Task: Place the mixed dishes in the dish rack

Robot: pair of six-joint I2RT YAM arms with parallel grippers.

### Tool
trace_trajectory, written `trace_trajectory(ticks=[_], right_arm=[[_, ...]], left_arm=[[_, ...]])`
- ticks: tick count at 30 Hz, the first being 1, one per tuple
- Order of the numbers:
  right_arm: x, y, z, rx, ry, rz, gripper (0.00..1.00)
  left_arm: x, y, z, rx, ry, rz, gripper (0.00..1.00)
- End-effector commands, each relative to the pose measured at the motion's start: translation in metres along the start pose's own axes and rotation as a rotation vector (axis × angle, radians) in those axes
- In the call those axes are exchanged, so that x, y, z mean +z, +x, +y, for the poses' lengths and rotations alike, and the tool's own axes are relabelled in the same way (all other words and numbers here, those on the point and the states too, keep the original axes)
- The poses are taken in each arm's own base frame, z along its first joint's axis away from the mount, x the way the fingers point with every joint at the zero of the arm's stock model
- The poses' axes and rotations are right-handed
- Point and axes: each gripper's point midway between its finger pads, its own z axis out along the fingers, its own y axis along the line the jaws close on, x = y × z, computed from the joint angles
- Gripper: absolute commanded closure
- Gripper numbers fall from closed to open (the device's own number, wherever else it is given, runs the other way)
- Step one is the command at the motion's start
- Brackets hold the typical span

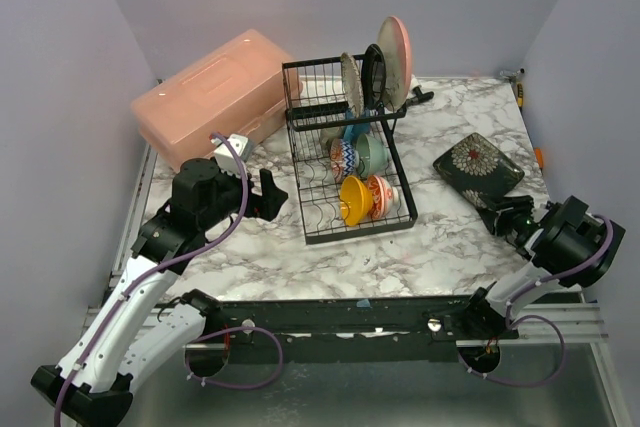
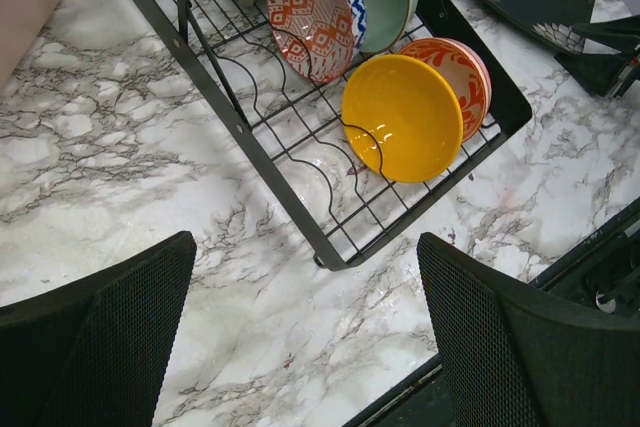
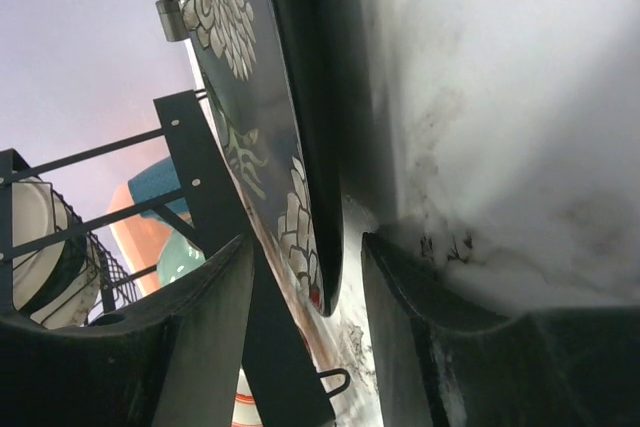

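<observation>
The black wire dish rack [image 1: 305, 197] holds a yellow bowl [image 1: 352, 199], a red-patterned bowl [image 1: 381, 195], a mint green bowl [image 1: 372, 153], a blue-patterned bowl [image 1: 343, 159] and upright plates, among them a large pink-cream plate [image 1: 395, 47]. To its right a dark floral square plate [image 1: 478, 169] lies on the marble table. My right gripper [image 1: 505, 219] is at that plate's near corner, and the plate's edge [image 3: 300, 147] sits between its open fingers with a gap showing. Left of the rack's front corner, my left gripper [image 2: 305, 337] hovers wide open over bare marble.
A salmon-pink plastic box [image 1: 210, 97] stands at the back left. A small white object [image 1: 233, 141] beside it is the camera on my left arm. The table's near edge rail [image 1: 350, 307] runs just in front of both arms.
</observation>
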Motion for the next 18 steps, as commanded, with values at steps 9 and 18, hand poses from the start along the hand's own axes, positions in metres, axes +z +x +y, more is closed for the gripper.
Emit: trace_trajectory(ticks=[9, 18], right_arm=[[0.03, -0.003, -0.009, 0.02, 0.027, 0.023, 0.61], [0.035, -0.009, -0.002, -0.022, 0.047, 0.001, 1.0]], left_arm=[[0.003, 0.0, -0.002, 0.005, 0.012, 0.006, 0.09], [0.004, 0.001, -0.002, 0.005, 0.011, 0.011, 0.09]])
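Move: The flower-patterned square plate lies nearly flat on the table. Its middle is about 13 cm ahead of the right gripper, some 4 cm to its left and 2 cm lower, with its near corner just in front of the fingers. In the dish rack, the red-and-white bowl is about 30 cm to the right gripper's left and 6 cm ahead, the yellow bowl roughly 38 cm left and 4 cm ahead. From the left gripper the plate is about 60 cm right, 18 cm ahead and 24 cm lower. Push the right gripper forward about 3 cm along the table, easing down by just over 1 cm and slightly left, so the half-open fingers straddle the near corner of the square plate, one over its face and one under its rim. Then shut them in the second half of the reach and pinch the rim, keeping the wrist tilt almost unchanged. ##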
